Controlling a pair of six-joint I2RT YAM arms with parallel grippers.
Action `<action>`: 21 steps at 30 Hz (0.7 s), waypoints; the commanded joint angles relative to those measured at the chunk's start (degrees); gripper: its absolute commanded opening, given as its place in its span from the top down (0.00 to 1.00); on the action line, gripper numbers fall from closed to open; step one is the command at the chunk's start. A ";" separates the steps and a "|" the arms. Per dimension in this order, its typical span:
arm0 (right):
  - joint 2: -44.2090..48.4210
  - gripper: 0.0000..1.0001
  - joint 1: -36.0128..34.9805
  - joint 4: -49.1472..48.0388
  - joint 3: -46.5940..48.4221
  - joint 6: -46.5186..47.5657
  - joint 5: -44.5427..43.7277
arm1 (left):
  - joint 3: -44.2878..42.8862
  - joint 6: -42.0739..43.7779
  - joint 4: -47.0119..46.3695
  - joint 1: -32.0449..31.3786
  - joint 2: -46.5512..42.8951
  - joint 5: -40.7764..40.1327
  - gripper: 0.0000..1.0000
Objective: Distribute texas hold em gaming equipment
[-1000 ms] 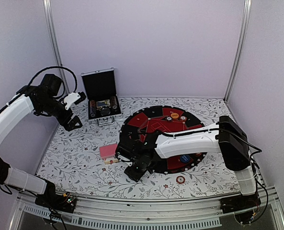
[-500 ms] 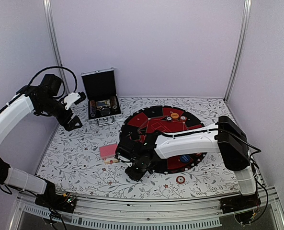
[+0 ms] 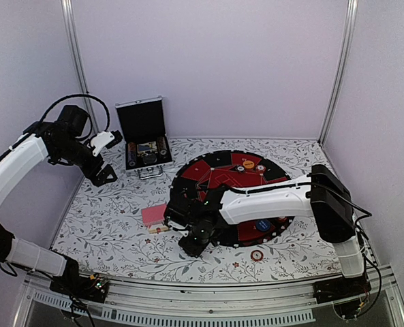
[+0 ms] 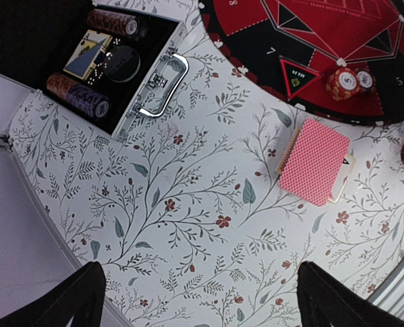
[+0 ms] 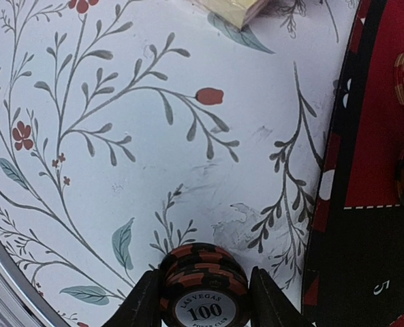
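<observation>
My right gripper (image 5: 203,303) is shut on a short stack of black-and-orange poker chips (image 5: 203,289) marked 100, low over the flowered cloth just left of the round red-and-black mat (image 3: 219,178). From above, that gripper (image 3: 191,240) sits at the mat's near-left rim. The pink-backed card deck (image 4: 314,160) lies on its box beside the mat (image 3: 154,216). An orange button (image 3: 248,163) and a blue button (image 3: 261,225) lie on the mat. My left gripper (image 4: 202,303) hangs open high over the cloth, holding nothing.
A silver-edged black case (image 3: 146,139) stands open at the back left with chip rows (image 4: 75,95) and cards inside. Chips (image 4: 343,83) sit on the mat's edge. One loose chip (image 3: 257,255) lies near the front. Walls close in on three sides.
My right gripper's jaws have closed in onto the chip stack and the arm has stayed in place. The left arm has not moved.
</observation>
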State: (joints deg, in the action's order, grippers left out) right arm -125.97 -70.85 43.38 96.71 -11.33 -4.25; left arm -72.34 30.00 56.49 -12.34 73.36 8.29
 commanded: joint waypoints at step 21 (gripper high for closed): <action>14.60 0.69 10.74 -0.41 -13.93 -3.87 -1.76 | -1.02 0.32 0.30 -0.82 -0.50 0.08 0.00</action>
State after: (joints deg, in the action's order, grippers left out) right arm -116.36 -64.95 44.34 89.25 -13.08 -4.40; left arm -72.34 30.02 56.49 -12.38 73.36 8.29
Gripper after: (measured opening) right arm 0.420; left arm 0.993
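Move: Some 13 cm ahead and 27 cm to the right of the right hand, which already grips a few black chips, are the red chips at the mat's right seat, about level with it. The blue big blind disc is about 10 cm ahead and 21 cm right, the lone red chip 1 cm back and 19 cm right, and the black chip at the left seat 14 cm ahead and 3 cm right. From the left hand, those right-seat red chips lie straight to its right by 53 cm, some 20 cm below. Rising almost straight up at first, the right hand lifts its gripped black chips clear of the one beneath, then speeds off to the right and forward, still climbing, over the mat's near edge towards the right seat. In all it goes about 5 cm right, 3.5 forward and 3.5 up, turning some 10 degrees clockwise; the fingers keep their hold. ##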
